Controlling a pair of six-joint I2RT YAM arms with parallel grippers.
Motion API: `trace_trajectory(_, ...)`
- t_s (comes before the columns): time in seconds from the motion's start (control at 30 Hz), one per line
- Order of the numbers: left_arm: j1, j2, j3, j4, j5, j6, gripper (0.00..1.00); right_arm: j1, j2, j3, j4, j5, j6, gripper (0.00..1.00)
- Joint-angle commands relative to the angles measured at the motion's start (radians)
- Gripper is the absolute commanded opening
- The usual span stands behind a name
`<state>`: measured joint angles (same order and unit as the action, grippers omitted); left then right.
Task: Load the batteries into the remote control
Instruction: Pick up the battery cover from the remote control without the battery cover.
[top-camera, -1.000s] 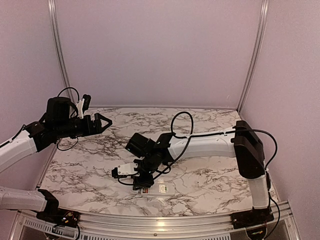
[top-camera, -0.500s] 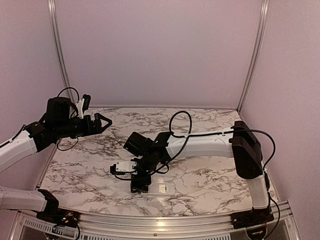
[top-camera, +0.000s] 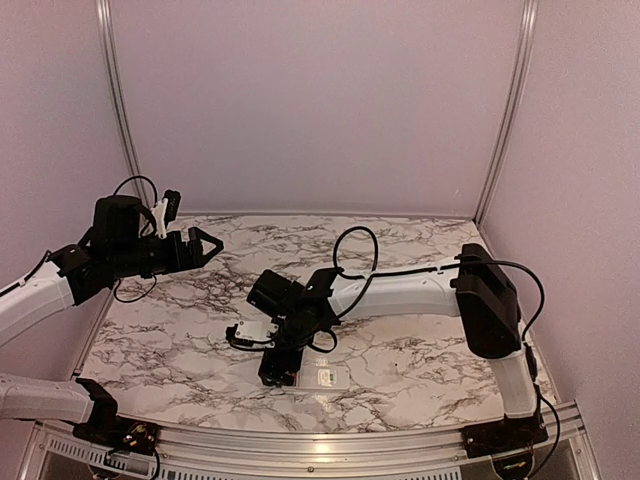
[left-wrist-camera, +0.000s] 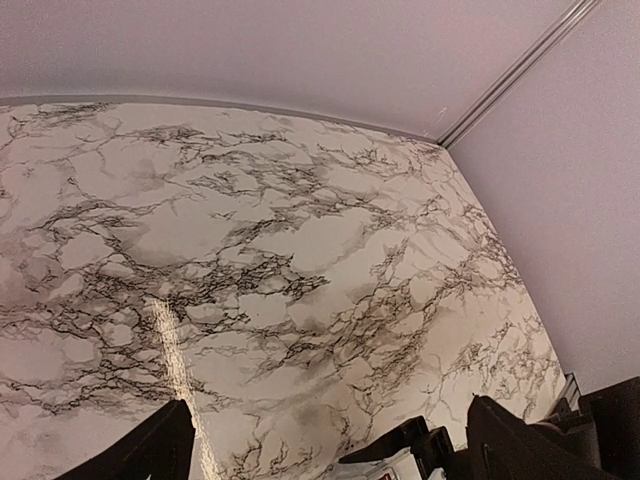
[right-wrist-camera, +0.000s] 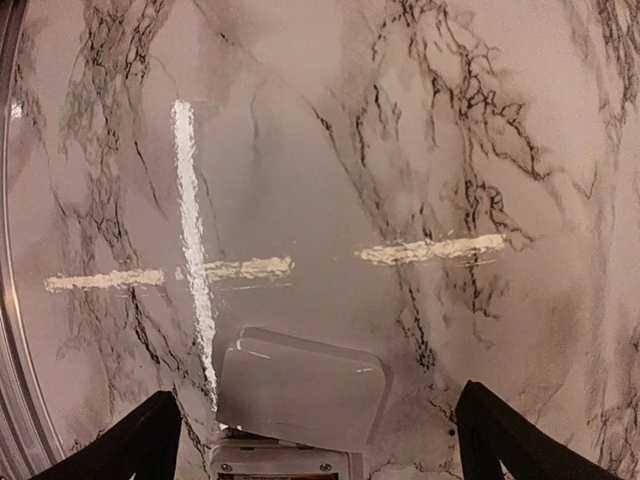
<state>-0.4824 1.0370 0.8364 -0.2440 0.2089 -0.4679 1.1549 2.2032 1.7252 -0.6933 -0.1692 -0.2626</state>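
The remote control (top-camera: 328, 376) lies flat and white near the table's front edge. In the right wrist view its plain white end (right-wrist-camera: 300, 390) sits between my fingers, with a ledge bearing two small screws at the frame's bottom. My right gripper (top-camera: 278, 372) (right-wrist-camera: 318, 400) is low over the remote's left end, open, its fingers apart from the remote on both sides. My left gripper (top-camera: 205, 243) (left-wrist-camera: 330, 405) hangs high over the table's left side, open and empty. The batteries do not show in any view.
The marble-patterned table (top-camera: 400, 250) is ringed by lilac walls with metal corner posts (top-camera: 505, 110). A black cable (top-camera: 355, 250) loops above the right forearm. The right arm's wrist (left-wrist-camera: 420, 450) shows at the bottom of the left wrist view.
My right gripper's jaws have spread wide, and its wrist has shifted slightly left over the remote. The left arm has not moved.
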Motion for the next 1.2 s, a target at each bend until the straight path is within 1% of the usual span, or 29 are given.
trace_trajectory(0.0, 0.007, -0.024, -0.013, 0.017, -0.012, -0.001, 0.99, 0.013, 0.027, 0.021, 0.023, 0.049, 0.069, 0.92)
trace_trajectory(0.1, 0.007, -0.026, -0.013, 0.019, -0.013, 0.000, 0.99, 0.018, 0.046, 0.038, 0.006, 0.058, 0.085, 0.88)
trace_trajectory(0.33, 0.007, -0.025, -0.022, 0.019, -0.024, -0.006, 0.99, 0.020, 0.058, 0.034, 0.021, 0.048, 0.110, 0.86)
trace_trajectory(0.47, 0.007, -0.029, -0.023, 0.020, -0.031, -0.008, 0.99, 0.024, 0.073, 0.042, 0.023, 0.046, 0.113, 0.79)
trace_trajectory(0.53, 0.007, -0.032, -0.023, 0.018, -0.039, -0.007, 0.99, 0.028, 0.079, 0.050, 0.019, 0.058, 0.111, 0.77)
trace_trajectory(0.7, 0.007, -0.033, -0.022, 0.015, -0.054, -0.001, 0.99, 0.045, 0.088, 0.062, -0.004, 0.097, 0.109, 0.76)
trace_trajectory(0.87, 0.007, -0.032, -0.021, 0.011, -0.060, 0.002, 0.99, 0.060, 0.097, 0.066, -0.017, 0.121, 0.119, 0.70)
trace_trajectory(1.03, 0.007, -0.034, -0.014, 0.007, -0.065, 0.008, 0.99, 0.062, 0.091, 0.069, -0.038, 0.149, 0.140, 0.73)
trace_trajectory(1.17, 0.007, -0.033, -0.013, 0.009, -0.063, 0.008, 0.99, 0.062, 0.087, 0.075, -0.064, 0.154, 0.155, 0.70)
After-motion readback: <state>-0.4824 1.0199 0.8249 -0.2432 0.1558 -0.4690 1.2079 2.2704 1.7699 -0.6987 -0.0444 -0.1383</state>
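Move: The battery cover lies nearly under the right hand's open fingers, level fore and aft, about 1 cm to its left and some 3 cm below. The remote control lies just beyond the cover's right side, its middle level fore and aft with the hand and roughly 8 cm to its right, also 3 cm down. From the idle left hand the battery cover is some 12 cm back, 14 cm right and 24 cm below. The right hand sinks about 2 cm over the battery cover, then edges left, its fingers closing partway around it. ##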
